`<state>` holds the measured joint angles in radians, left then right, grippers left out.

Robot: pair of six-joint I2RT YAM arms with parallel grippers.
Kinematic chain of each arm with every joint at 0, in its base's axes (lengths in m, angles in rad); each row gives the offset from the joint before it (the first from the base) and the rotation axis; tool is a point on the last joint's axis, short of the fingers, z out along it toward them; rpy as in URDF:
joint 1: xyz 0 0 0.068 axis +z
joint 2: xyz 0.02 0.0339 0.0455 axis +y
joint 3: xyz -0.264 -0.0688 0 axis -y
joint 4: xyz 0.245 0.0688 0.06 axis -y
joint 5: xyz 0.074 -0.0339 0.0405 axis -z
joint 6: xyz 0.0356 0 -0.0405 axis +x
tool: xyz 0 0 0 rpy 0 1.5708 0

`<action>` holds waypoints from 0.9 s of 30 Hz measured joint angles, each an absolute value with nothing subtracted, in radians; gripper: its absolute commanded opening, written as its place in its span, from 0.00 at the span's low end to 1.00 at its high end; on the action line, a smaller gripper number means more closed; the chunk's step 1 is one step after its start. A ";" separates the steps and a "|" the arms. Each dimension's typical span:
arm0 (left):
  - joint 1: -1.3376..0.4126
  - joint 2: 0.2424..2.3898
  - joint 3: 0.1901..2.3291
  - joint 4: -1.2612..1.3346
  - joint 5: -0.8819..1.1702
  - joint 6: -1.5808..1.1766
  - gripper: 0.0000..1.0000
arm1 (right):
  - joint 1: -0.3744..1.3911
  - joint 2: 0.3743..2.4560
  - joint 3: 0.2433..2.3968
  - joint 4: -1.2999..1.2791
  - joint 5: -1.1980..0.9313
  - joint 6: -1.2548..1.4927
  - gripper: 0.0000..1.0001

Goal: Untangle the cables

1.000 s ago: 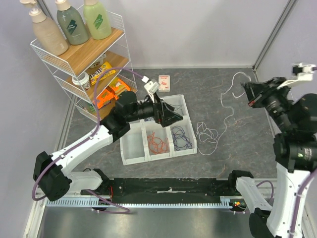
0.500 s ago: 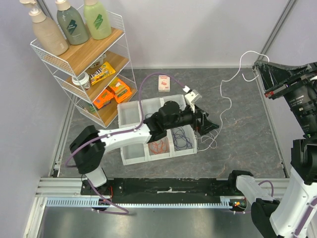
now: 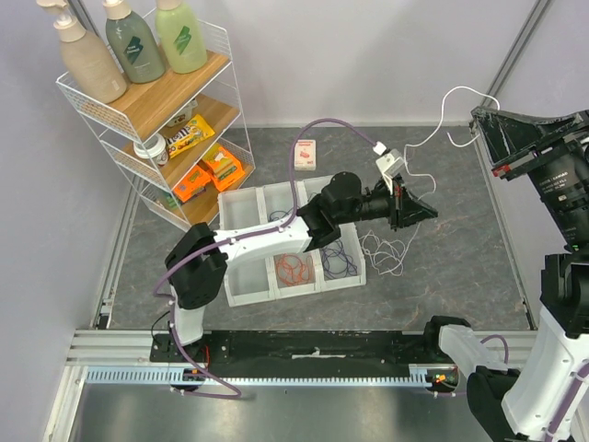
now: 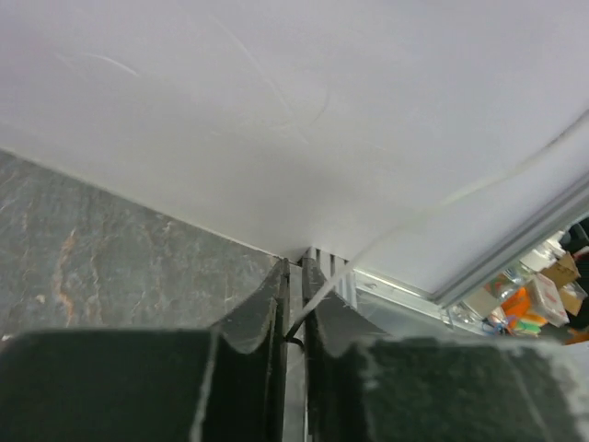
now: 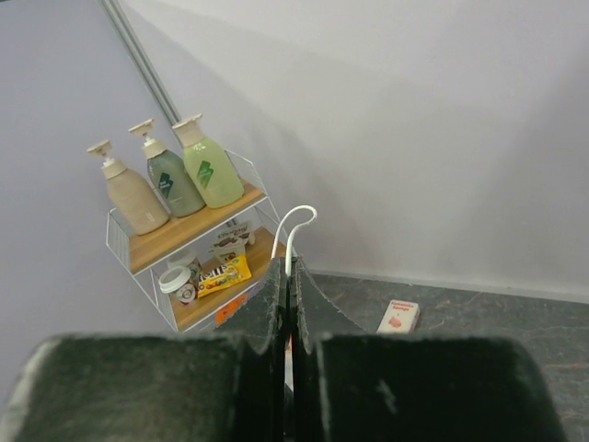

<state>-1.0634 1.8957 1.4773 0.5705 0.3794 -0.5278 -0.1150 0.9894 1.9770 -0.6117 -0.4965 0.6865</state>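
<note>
A white cable [image 3: 416,177] runs from my right gripper [image 3: 476,114] down to my left gripper [image 3: 429,213], and the rest of it lies bunched on the floor [image 3: 385,249]. The right gripper [image 5: 287,267] is shut on the white cable [image 5: 296,219], with a short loop sticking out past its tips. In the left wrist view the left gripper [image 4: 294,269] has its jaws drawn in on the white cable [image 4: 386,235], which passes between them. An orange-red cable [image 3: 293,269] and a blue-purple cable [image 3: 339,261] lie coiled in separate compartments of the white tray [image 3: 228,276].
A wire shelf rack [image 3: 147,106] with bottles and snack packs stands at the back left. A small white-and-red box [image 3: 305,153] lies on the floor behind the tray. Walls and a metal post close in the right side near my right arm.
My left arm swung right from over the tray to the hanging white cable, and its jaws closed on it. My right gripper lifted the cable end higher.
</note>
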 measured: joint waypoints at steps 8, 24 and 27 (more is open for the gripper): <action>-1.065 1.845 1.576 0.381 0.395 -0.471 0.02 | -0.115 0.897 1.740 -0.615 -0.411 0.633 0.12; -1.065 1.588 1.931 0.043 0.340 -0.377 0.02 | -0.115 0.962 1.114 -0.686 -0.245 0.477 0.78; -1.065 1.590 1.975 -0.014 0.323 -0.366 0.02 | -0.115 0.958 1.002 -0.681 -0.285 0.476 0.80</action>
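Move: My left fingers are part-closed around the hanging strand of the white cable. The loose pile lies about 6 cm ahead, 3 cm to the left and some 30 cm below that hand; the blue cable in the tray is roughly 5 cm ahead, 15 cm left, equally low. My shut right hand already holds the cable near its end; from it the pile is about 9 cm ahead, 3 cm left and 60 cm below. I finish shutting my left fingers on the white strand and lift it some 25 cm, swinging about 11 cm to the left and a little back. As that grip takes over, my right hand opens, lets the cable end go and drops nearly 40 cm towards the table, reaching about 10 cm forward and slightly right while its fingers tip down some 55 degrees. ##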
